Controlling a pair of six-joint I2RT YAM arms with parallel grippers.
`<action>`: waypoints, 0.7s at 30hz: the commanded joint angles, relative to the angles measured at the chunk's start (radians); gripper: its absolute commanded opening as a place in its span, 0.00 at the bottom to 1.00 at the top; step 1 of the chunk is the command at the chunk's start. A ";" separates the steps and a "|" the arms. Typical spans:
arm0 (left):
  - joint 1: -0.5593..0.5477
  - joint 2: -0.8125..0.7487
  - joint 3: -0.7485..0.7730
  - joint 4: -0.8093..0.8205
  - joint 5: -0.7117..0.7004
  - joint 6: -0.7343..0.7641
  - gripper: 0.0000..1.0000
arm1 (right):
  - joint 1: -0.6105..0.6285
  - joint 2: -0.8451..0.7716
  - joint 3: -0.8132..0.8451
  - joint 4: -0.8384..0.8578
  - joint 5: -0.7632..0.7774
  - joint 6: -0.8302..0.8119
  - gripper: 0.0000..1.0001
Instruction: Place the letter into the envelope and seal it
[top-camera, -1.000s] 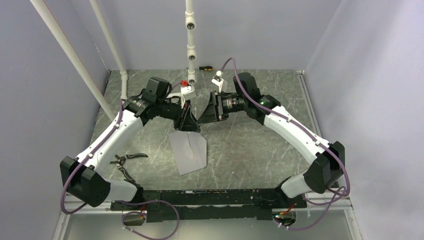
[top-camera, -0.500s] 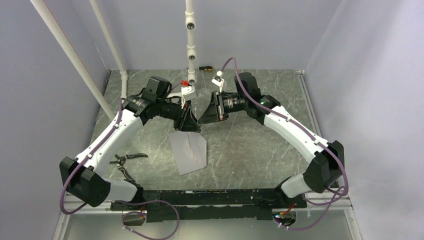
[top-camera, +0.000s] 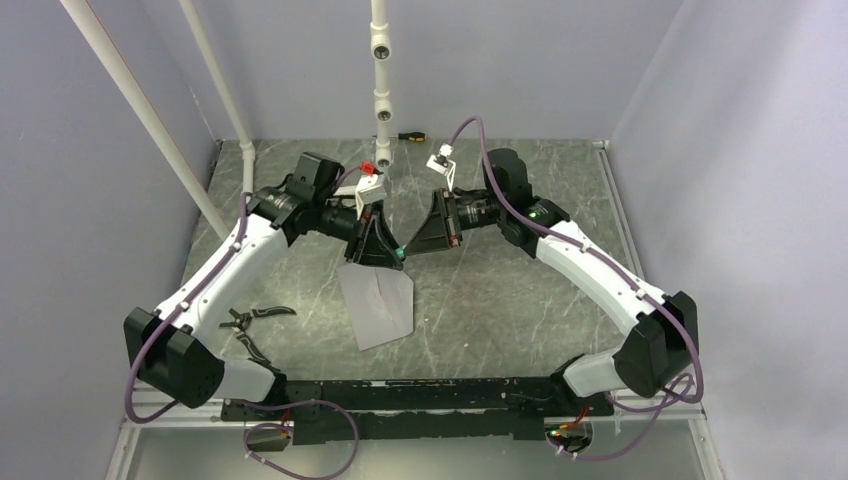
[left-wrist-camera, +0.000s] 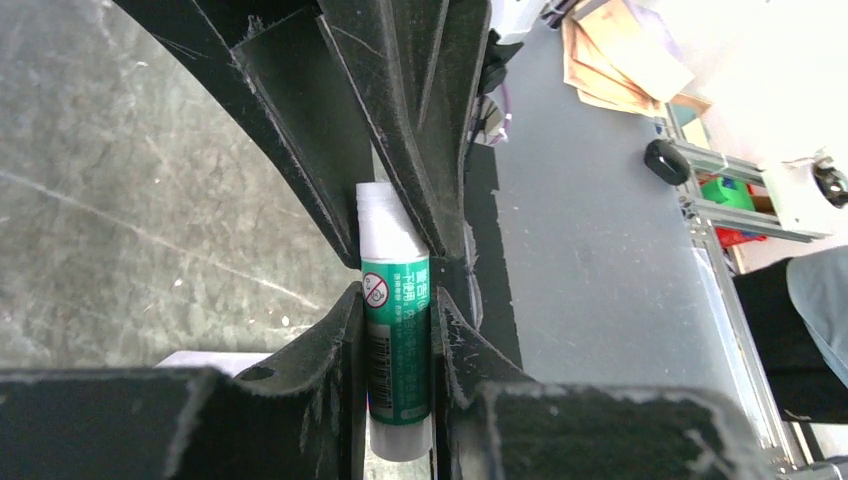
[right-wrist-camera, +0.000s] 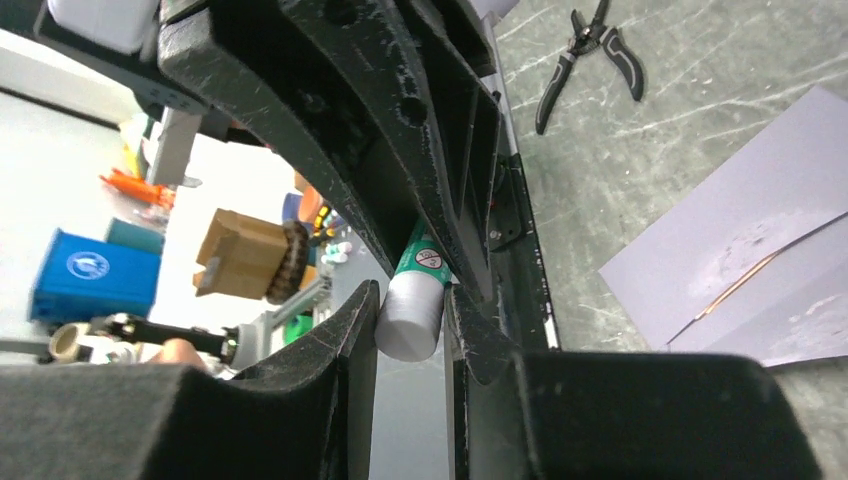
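Observation:
A green-and-white glue stick (left-wrist-camera: 397, 340) hangs in the air between the two grippers, above the far end of the envelope (top-camera: 380, 305). My left gripper (left-wrist-camera: 398, 300) is shut on its green body. My right gripper (right-wrist-camera: 412, 295) is shut on the white end of the glue stick (right-wrist-camera: 408, 320). The two grippers meet tip to tip, left gripper (top-camera: 383, 252) facing right gripper (top-camera: 412, 245). The light grey envelope (right-wrist-camera: 720, 250) lies flat on the table. Of the letter (right-wrist-camera: 745, 281) only a thin tan-orange edge shows, along a seam of the envelope.
Black-handled pliers (top-camera: 250, 322) lie on the table left of the envelope, near the left arm. A screwdriver (top-camera: 410, 135) rests at the back wall by the white pipe post (top-camera: 380, 90). Slanted white pipes (top-camera: 160, 130) stand at the left. Grey walls close in three sides.
My right gripper's jaws have narrowed onto the white end of the glue stick, and that wrist has shifted a little to the right. The left gripper kept its grip. The envelope has not moved.

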 joint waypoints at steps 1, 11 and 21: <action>0.015 0.035 0.015 -0.344 0.155 0.187 0.02 | -0.062 -0.111 0.078 0.016 -0.088 -0.208 0.00; 0.015 0.048 0.043 -0.341 0.121 0.176 0.02 | -0.090 -0.101 0.126 -0.158 0.027 -0.372 0.00; 0.015 -0.108 -0.076 0.094 -0.222 -0.157 0.02 | -0.095 -0.068 0.071 -0.004 0.158 0.112 0.00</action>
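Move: My two hands face each other over the glue stick. My left fingers grip its green body, and the white cap in my right fingers lies about 4 cm to the left hand's right and 1 cm ahead. From my right hand the green body is some 4 cm left and 1 cm back. The envelope lies flat roughly 26 cm below, about 7 cm left of my left hand and level with it. I keep both grips, the left on the green body and the right on the cap, and first draw both hands back about 1 cm while my right wrist rolls some 15 degrees about its fingers. Then I pull apart: my right hand swings forward about 5 cm, to the right and slightly up, turning clockwise, while my left eases left and down about 2 cm. ##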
